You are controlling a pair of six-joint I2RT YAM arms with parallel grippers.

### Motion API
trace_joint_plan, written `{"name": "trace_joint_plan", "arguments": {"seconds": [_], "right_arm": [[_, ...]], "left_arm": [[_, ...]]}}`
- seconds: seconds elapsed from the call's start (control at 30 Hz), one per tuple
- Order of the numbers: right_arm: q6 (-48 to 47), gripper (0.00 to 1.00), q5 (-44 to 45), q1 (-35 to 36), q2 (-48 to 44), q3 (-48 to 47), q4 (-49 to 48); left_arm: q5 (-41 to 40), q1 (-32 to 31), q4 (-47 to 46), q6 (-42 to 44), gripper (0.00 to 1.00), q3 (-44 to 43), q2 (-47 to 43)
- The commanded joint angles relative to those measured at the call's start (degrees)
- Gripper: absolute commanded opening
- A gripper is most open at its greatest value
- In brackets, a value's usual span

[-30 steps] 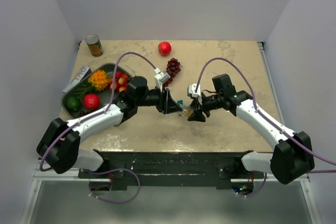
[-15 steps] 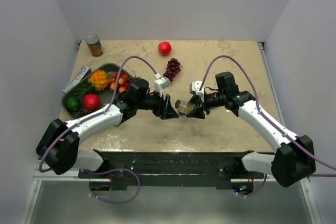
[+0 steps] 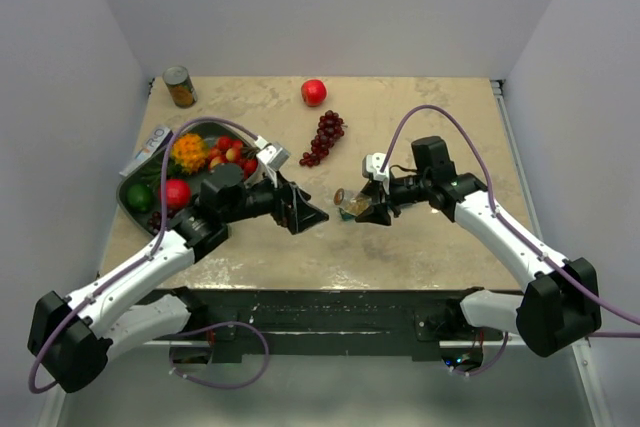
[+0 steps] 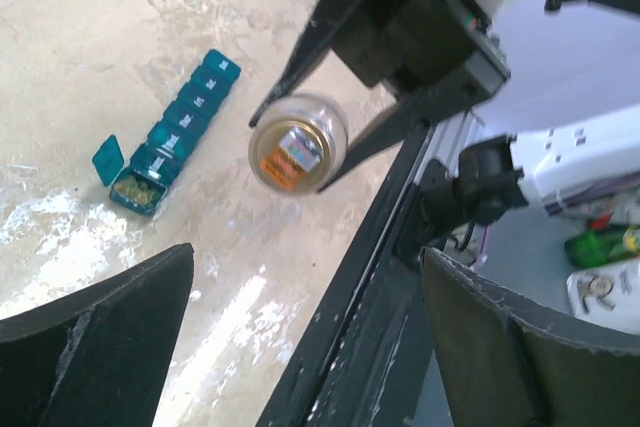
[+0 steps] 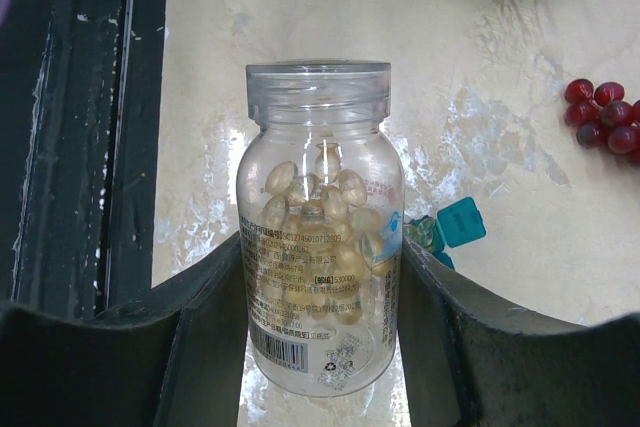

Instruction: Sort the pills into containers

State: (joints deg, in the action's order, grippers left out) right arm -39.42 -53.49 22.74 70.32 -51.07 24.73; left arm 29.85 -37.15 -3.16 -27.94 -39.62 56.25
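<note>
A clear bottle point(image 5: 320, 237) of pale yellow pills is gripped between the pads of my right gripper point(image 5: 320, 287), above the table. In the top view that gripper point(image 3: 362, 209) holds the bottle point(image 3: 350, 204) on its side, its end facing my left gripper point(image 3: 308, 215). The left gripper stands wide open and empty, a short way left of the bottle. In the left wrist view the bottle point(image 4: 297, 142) hangs above the teal containers point(image 4: 180, 127); their end compartment point(image 4: 140, 192) has its lid up and pills inside. The containers point(image 5: 447, 227) also show behind the bottle.
A dark green fruit tray point(image 3: 205, 128) with fruit lies at the left. Grapes point(image 3: 323, 137), a red apple point(image 3: 314, 92) and a can point(image 3: 180, 87) sit farther back. The table's dark front rail point(image 4: 370, 277) runs just below the left gripper.
My left gripper has opened wide and drawn back to the left, away from the bottle. The right gripper lifted the bottle slightly a second ago and has held still since.
</note>
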Motion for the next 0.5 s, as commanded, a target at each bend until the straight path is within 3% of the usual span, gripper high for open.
{"name": "trace_joint_plan", "arguments": {"seconds": [0.0, 0.3, 0.47], "right_arm": [[0.3, 0.0, -0.4, -0.2, -1.6, -1.1, -2.1], [0.3, 0.0, -0.4, -0.2, -1.5, -1.0, -2.4], [0.3, 0.0, -0.4, -0.2, -1.6, -1.0, -2.3]], "left_arm": [[-4.6, 0.3, -1.9, -11.5, 0.99, -4.6, 5.1], [-8.7, -3.5, -2.5, -17.1, 0.99, -10.4, 11.6], [-8.1, -4.8, -2.1, -16.0, 0.91, -12.5, 14.7]]}}
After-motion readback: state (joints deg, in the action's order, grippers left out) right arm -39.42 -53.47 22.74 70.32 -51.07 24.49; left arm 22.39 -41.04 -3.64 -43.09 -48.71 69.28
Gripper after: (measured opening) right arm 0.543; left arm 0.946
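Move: The bottle's lid end, held up by the right hand, is about 5 cm to the right of the wide-open left hand, some 3 cm ahead and 2 cm lower; it sits about 5 cm left of the right hand, 2 cm ahead and slightly above. The pill organizer lies on the table, roughly 8 cm ahead of the left hand, 13 cm right and 19 cm below; the grapes are about 22 cm ahead and 2 cm right, also on the table. Left hand, staying open, swings about 5 cm right and forward towards the lid; right keeps the bottle still. ##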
